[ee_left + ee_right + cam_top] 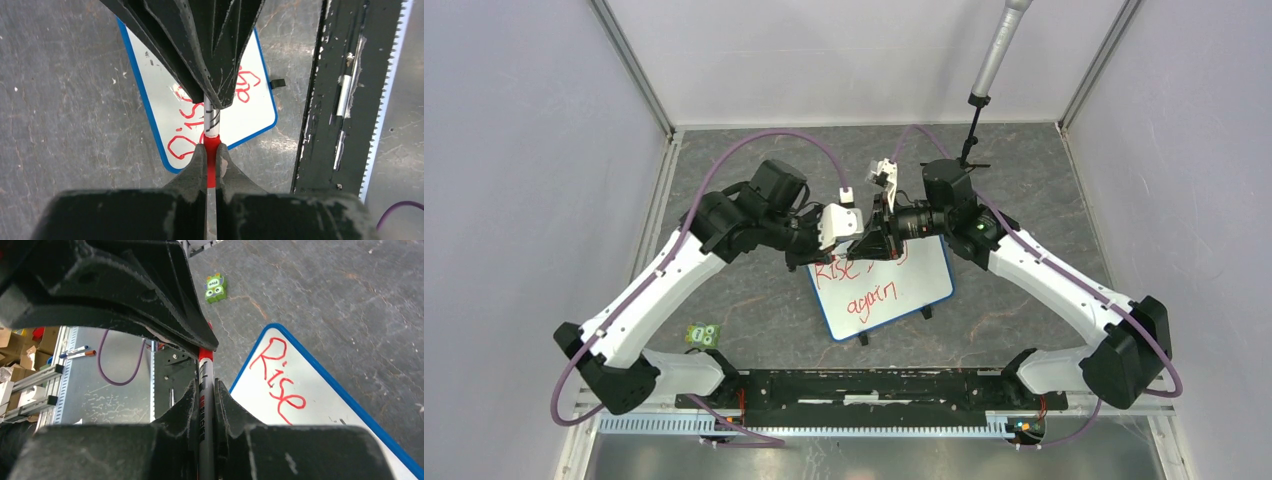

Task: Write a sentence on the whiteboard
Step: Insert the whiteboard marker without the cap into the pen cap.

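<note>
The whiteboard (pixel 924 275) with a blue rim lies tilted at the table's middle. The sentence (pixel 864 290) is in red, "Rise" above "again"; the top line is partly hidden by the grippers. My left gripper (pixel 862 238) and right gripper (pixel 886 236) meet tip to tip above the board's top edge. In the left wrist view my left gripper (pixel 211 148) is shut on the marker's red cap (pixel 211 162). In the right wrist view my right gripper (pixel 204 385) is shut on the marker's grey barrel (pixel 205 415). "Rise" (pixel 277 375) shows beside it.
A small green toy block (pixel 703 336) lies left of the board near the left arm. A black rail (pixel 874 385) runs along the near edge. A grey pole on a black stand (pixel 984 80) rises at the back right. Two spare markers (pixel 75 352) lie off the table.
</note>
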`<state>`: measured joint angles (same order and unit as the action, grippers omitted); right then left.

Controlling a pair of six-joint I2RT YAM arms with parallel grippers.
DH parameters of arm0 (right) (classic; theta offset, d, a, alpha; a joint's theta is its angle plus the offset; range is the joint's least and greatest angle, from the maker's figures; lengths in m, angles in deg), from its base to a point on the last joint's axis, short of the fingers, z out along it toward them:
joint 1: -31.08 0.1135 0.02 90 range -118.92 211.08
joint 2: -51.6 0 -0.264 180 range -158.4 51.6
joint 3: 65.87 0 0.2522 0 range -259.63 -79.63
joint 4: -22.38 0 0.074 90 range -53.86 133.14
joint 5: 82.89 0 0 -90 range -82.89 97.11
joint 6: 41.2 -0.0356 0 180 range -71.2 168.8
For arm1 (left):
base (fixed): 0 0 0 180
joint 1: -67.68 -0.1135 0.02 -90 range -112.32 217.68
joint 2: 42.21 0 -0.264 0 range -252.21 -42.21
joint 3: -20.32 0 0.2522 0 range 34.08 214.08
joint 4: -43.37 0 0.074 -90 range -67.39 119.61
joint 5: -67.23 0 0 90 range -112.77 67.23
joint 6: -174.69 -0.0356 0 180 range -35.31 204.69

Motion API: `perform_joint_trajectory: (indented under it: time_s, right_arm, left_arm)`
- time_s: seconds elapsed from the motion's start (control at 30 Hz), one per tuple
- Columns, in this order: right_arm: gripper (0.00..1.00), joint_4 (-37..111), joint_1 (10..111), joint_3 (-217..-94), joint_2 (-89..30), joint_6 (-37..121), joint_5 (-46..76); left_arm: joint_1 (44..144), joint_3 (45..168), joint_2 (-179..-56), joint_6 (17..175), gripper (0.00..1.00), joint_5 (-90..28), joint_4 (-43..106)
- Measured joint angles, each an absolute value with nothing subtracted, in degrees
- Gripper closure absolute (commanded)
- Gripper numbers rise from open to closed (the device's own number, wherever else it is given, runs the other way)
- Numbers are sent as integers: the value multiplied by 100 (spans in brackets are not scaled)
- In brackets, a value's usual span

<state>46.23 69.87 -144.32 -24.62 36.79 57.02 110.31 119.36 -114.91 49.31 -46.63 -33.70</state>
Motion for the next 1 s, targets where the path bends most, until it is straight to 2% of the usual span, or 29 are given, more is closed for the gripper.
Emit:
perform_joint_trajectory:
  time_s: [0.17,0.2,0.37,0.47,0.57,0.77,1.0]
  right_arm:
    - [100,4798,6921,-14430,-2497,3758,5584]
    - [100,4807,6902,-14427,-2497,3754,5599]
    - [100,4645,6703,-14366,-2502,3555,5934]
    - [100,4435,6543,-14331,-2519,3430,6039]
    - [100,4210,6353,-14250,-2495,3295,6157]
    - [100,3926,6209,-14119,-2307,3120,6384]
    - [100,3535,6222,-14065,-1955,2997,6793]
  left_arm:
    - [11359,12277,-11957,5205,98,-4070,-3547]
    - [11398,12379,-12042,5264,95,-4011,-3621]
    - [11442,12685,-12217,5587,48,-4011,-3763]
    - [11455,12952,-12202,5771,37,-4355,-3409]
    - [11230,13103,-12027,5852,34,-4820,-3232]
    - [10177,12906,-11417,5882,32,-5367,-3175]
    - [10056,12473,-11461,5937,37,-5732,-3383]
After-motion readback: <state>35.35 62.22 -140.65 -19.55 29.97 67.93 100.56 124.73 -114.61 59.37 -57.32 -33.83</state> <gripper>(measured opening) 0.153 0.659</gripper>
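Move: My left fingers are still shut on the red cap, with the marker's end already in it. The marker's middle is about 5 cm to that hand's right and 1 cm higher. My right hand grips the barrel, the cap some 6 cm to its left and 1 cm lower. The whiteboard's middle lies roughly 4 cm ahead of my left hand, 10 cm to its right and 25 cm below. I press my left hand about 1 cm right and down with the cap, towards my right hand, then open my left fingers wide. Still going right as I let go, that hand rises about 7 cm, swings back left, then sinks some 3 cm. My right hand keeps its grip on the marker, easing forward and right, then back and up, ending about 3 cm right and 4 cm higher. ##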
